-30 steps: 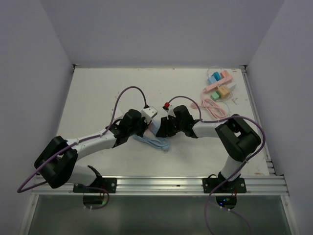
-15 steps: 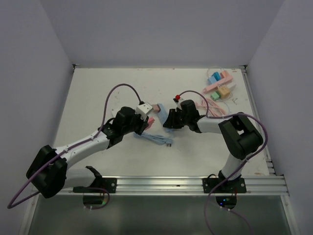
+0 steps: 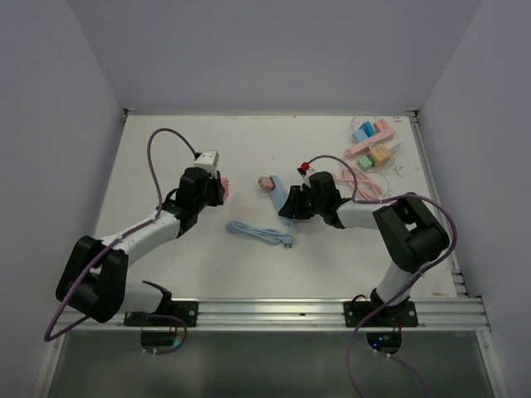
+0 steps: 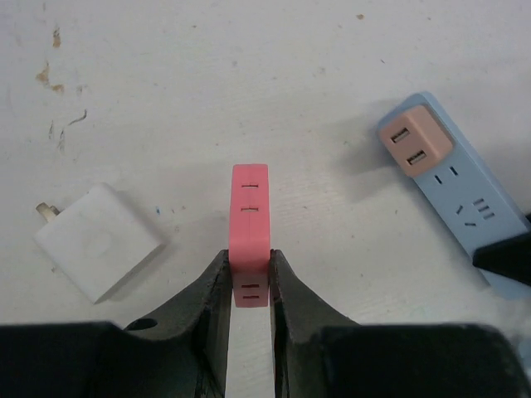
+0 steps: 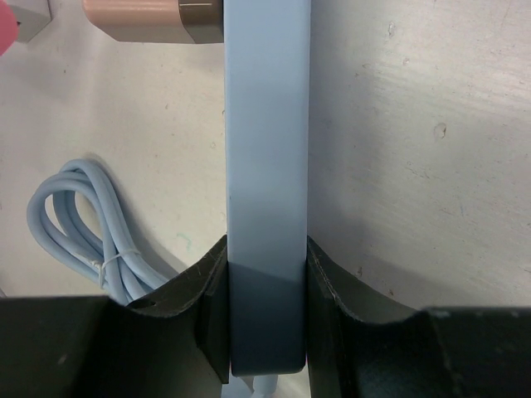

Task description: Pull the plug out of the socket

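Observation:
The pink plug (image 4: 250, 224) is free of the socket, and my left gripper (image 4: 250, 265) is shut on its sides well above the table. In the top view the plug (image 3: 222, 189) hangs at the left gripper (image 3: 216, 189), well to the left of the light-blue socket strip (image 3: 282, 197). My right gripper (image 5: 267, 274) is shut on the strip (image 5: 267, 149) near its cable end. A tan adapter (image 5: 145, 21) still sits in the strip's far end, also seen in the left wrist view (image 4: 415, 141) on the strip (image 4: 460, 195).
A white charger block (image 4: 99, 240) lies on the table left of the pink plug. The strip's coiled blue cable (image 3: 261, 234) lies in front of the grippers. Pink cables and several coloured adapters (image 3: 369, 149) are heaped at the back right.
The left gripper has carried the pink plug out of the socket and away to the left. The right gripper kept hold of the blue strip and shifted slightly right.

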You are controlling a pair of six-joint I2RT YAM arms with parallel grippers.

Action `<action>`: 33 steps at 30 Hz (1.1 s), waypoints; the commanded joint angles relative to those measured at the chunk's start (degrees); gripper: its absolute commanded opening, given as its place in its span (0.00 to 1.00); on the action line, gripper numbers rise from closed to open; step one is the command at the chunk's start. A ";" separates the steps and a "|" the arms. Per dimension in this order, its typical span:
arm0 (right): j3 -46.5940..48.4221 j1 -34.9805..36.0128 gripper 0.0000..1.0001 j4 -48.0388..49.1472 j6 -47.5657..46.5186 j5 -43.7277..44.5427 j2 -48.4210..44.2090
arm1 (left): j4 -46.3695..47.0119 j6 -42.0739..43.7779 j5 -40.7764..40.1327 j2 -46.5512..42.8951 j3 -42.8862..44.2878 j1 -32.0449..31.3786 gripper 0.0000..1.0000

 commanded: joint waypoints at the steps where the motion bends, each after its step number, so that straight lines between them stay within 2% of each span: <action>1: -3.62 -0.69 0.00 -9.51 -1.02 4.58 1.77 | 7.82 -9.27 -2.32 4.25 1.48 2.16 0.00; 5: -3.89 -0.69 0.00 -8.81 -0.84 4.31 1.42 | 11.68 -13.75 -0.83 10.24 5.60 4.36 0.00; 8: -4.15 -0.69 0.00 -8.11 -0.84 3.70 1.24 | 10.12 -16.83 -0.39 16.39 10.25 6.03 0.00; 16: -4.50 -0.69 0.00 -7.40 -0.93 3.08 0.89 | 12.22 -26.59 4.09 26.24 14.67 10.95 0.01; 19: -4.50 -0.61 0.00 -7.14 -0.84 2.65 0.98 | 12.83 -28.61 4.80 27.82 14.67 12.09 0.08; 25: -4.50 -0.69 0.00 -6.87 -0.93 2.38 0.98 | 12.57 -30.81 6.90 27.22 12.83 13.68 0.34; 26: -4.50 -0.69 0.00 -6.79 -0.93 2.29 0.98 | 12.48 -30.90 7.08 26.95 12.30 13.85 0.43; 31: -4.85 -0.69 0.00 -6.26 -1.02 1.86 0.72 | 10.82 -30.90 7.61 24.67 11.51 14.38 0.50; 32: -4.86 -0.52 0.00 -6.08 -0.93 1.77 0.54 | 10.64 -30.90 7.61 24.14 11.25 14.38 0.60; 33: -4.94 -0.60 0.00 -5.99 -0.93 1.77 0.45 | 10.55 -30.90 7.61 23.70 11.07 14.38 0.63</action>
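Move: The left hand holds the pink plug; the bare table where it will be left is about 11 cm ahead and 10 cm down. The white plug is around 5 cm ahead and 8 cm left of that hand; the brown plug, still in the blue socket, is roughly 7 cm ahead and 14 cm right, the socket's middle 3 cm ahead and 19 cm right. From the right hand the bare spot is some 14 cm ahead and 18 cm left. Still pinching the pink plug, the left hand carries it about 10 cm forward and 5 cm down to the bare table, drifting slightly left as it swings some 20 degrees counter-clockwise and rolls its left side down. There the fingers open well apart and let go, the hand easing back about a centimetre. The right hand stays put, keeping its grip on the blue socket. ##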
